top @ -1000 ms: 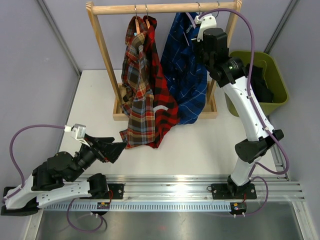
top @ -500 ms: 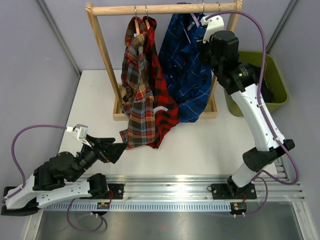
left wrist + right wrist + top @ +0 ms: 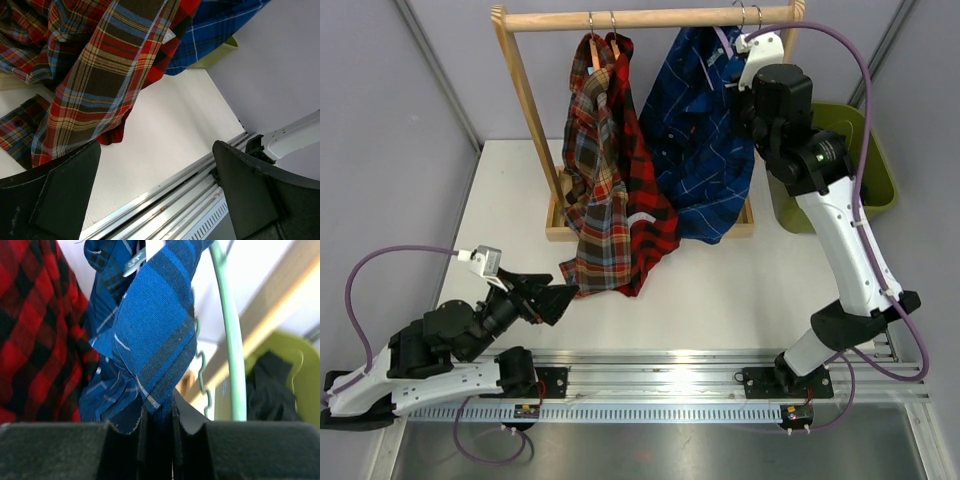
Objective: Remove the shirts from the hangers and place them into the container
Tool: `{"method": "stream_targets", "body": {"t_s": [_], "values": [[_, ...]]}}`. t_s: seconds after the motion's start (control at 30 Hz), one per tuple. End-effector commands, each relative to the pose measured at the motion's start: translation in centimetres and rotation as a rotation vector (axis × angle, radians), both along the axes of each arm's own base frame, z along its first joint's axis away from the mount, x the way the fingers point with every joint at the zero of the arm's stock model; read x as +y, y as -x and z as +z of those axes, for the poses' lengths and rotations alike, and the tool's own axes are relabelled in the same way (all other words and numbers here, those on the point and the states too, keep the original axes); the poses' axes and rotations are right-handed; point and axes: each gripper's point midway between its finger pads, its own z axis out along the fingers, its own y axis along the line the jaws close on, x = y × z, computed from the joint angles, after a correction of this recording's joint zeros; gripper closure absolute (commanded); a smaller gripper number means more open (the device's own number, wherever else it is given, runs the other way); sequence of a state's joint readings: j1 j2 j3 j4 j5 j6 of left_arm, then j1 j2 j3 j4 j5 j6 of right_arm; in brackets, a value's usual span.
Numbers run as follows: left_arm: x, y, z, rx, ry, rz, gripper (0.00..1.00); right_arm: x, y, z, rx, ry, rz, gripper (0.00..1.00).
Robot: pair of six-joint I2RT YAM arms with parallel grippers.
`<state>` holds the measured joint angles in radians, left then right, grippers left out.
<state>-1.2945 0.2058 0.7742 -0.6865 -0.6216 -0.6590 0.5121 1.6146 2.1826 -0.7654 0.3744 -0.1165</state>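
My right gripper (image 3: pixel 748 62) is up by the rail, shut on the collar edge of the blue checked shirt (image 3: pixel 695 150). In the right wrist view the blue cloth (image 3: pixel 150 330) is pinched between my fingers (image 3: pixel 159 425), and the pale green hanger (image 3: pixel 231 340) stands just right of it. The brown-tan plaid shirt (image 3: pixel 592 190) and the red-black plaid shirt (image 3: pixel 645 215) hang on wood-coloured hangers (image 3: pixel 595 45). A black shirt (image 3: pixel 270 385) lies in the olive-green container (image 3: pixel 880 190). My left gripper (image 3: pixel 560 298) is raised, open and holding nothing, near the plaid hems (image 3: pixel 90 85).
The wooden rack has a thick top rail (image 3: pixel 620 17), slanted side posts (image 3: pixel 528 110) and a flat base (image 3: pixel 560 232). An aluminium rail (image 3: pixel 670 365) runs along the table's near edge. Grey walls close in both sides.
My right arm has swung right and up along the rail toward the container, dragging the blue shirt's collar with it. The left arm has barely shifted.
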Motion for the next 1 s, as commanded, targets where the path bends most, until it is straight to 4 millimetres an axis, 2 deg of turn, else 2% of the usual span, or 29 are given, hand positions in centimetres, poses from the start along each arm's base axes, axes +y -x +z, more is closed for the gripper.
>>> {"method": "stream_targets", "body": {"t_s": [0.0, 0.03, 0.1, 0.17, 0.2, 0.3, 0.33, 0.4, 0.43, 0.5, 0.67, 0.73, 0.77, 0.8, 0.83, 0.9, 0.93, 0.97], "values": [[-0.3, -0.4, 2.6, -0.032, 0.039, 0.013, 0.01, -3.3, 5.2, 3.3, -0.039, -0.102, -0.082, 1.0], [-0.3, -0.4, 3.0, -0.037, 0.041, 0.013, 0.01, -3.9, 6.6, 3.3, -0.03, -0.113, -0.082, 1.0], [-0.9, -0.5, 3.2, -0.047, 0.013, 0.003, 0.01, -4.4, 8.3, 0.7, 0.072, -0.107, -0.083, 1.0], [-1.2, -0.6, 4.3, -0.063, 0.015, -0.002, 0.01, -4.3, 10.3, -0.7, 0.151, -0.127, -0.046, 1.0], [-1.4, -0.6, 4.6, -0.076, 0.0, -0.008, 0.01, -4.5, 11.5, -2.4, 0.223, -0.107, -0.039, 1.0], [-2.4, -0.8, 5.9, -0.1, -0.021, -0.022, 0.01, -4.4, 14.5, -4.1, 0.314, -0.134, 0.022, 1.0], [-3.0, -0.9, 6.0, -0.103, -0.037, -0.028, 0.01, -4.8, 15.9, -3.6, 0.301, -0.161, 0.035, 1.0], [-3.3, -0.9, 7.3, -0.125, -0.025, -0.038, 0.01, -5.2, 17.5, -3.5, 0.3, -0.193, 0.055, 1.0], [-3.6, -1.0, 7.7, -0.131, -0.026, -0.043, 0.01, -5.6, 18.9, -2.6, 0.275, -0.223, 0.078, 1.0], [-4.2, -1.0, 8.8, -0.151, -0.027, -0.055, 0.01, -6.0, 20.6, -1.6, 0.246, -0.248, 0.11, 1.0], [-6.4, -1.3, 10.7, -0.189, -0.061, -0.086, 0.01, -7.4, 25.9, 3.0, 0.096, -0.359, 0.224, 1.0], [-6.9, -1.3, 12.8, -0.217, -0.033, -0.099, 0.01, -7.6, 27.4, 3.7, 0.088, -0.372, 0.261, 1.0], [-7.2, -1.2, 13.5, -0.238, -0.034, -0.113, 0.01, -7.5, 27.6, 3.5, 0.101, -0.369, 0.271, 1.0], [-8.0, -1.3, 13.9, -0.247, -0.044, -0.125, 0.01, -7.2, 27.8, 2.5, 0.153, -0.353, 0.277, 1.0], [-8.1, -1.1, 16.1, -0.278, 0.004, -0.131, 0.01, -6.6, 28.0, 1.9, 0.193, -0.347, 0.307, 1.0], [-9.4, -1.0, 17.5, -0.32, -0.005, -0.162, 0.01, -6.0, 28.3, 0.2, 0.278, -0.337, 0.317, 1.0], [-9.4, -0.9, 19.6, -0.354, 0.036, -0.165, 0.01, -5.3, 28.2, -1.1, 0.334, -0.33, 0.335, 1.0], [-10.0, -0.7, 20.3, -0.381, 0.032, -0.19, 0.01, -5.1, 28.3, -1.6, 0.352, -0.329, 0.343, 1.0]]}}
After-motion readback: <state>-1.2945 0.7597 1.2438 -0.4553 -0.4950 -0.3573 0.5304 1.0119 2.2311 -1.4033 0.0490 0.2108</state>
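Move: The right gripper grips the blue shirt, whose hook hangs on the rail about 5 cm ahead, level left-right and 10 cm above it. The bare green hanger is about 5 cm ahead and 5 cm right, slightly higher; the red-black shirt hangs 16 cm left, 2 cm ahead and 12 cm lower. The green container stands 25 cm right, 5 cm ahead, far below. From the left gripper, the blue shirt is roughly 30 cm ahead, 24 cm right, slightly higher. Keep the right gripper's hold on the blue shirt and pull it fast off the rail, back some 28 cm and about 8 cm to the right, dipping a little and then rising, with the hand rolling left side up and turning counter-clockwise. Meanwhile raise the open left gripper about 14 cm and move it right, towards the shirt, tipping its fingers slightly down. ##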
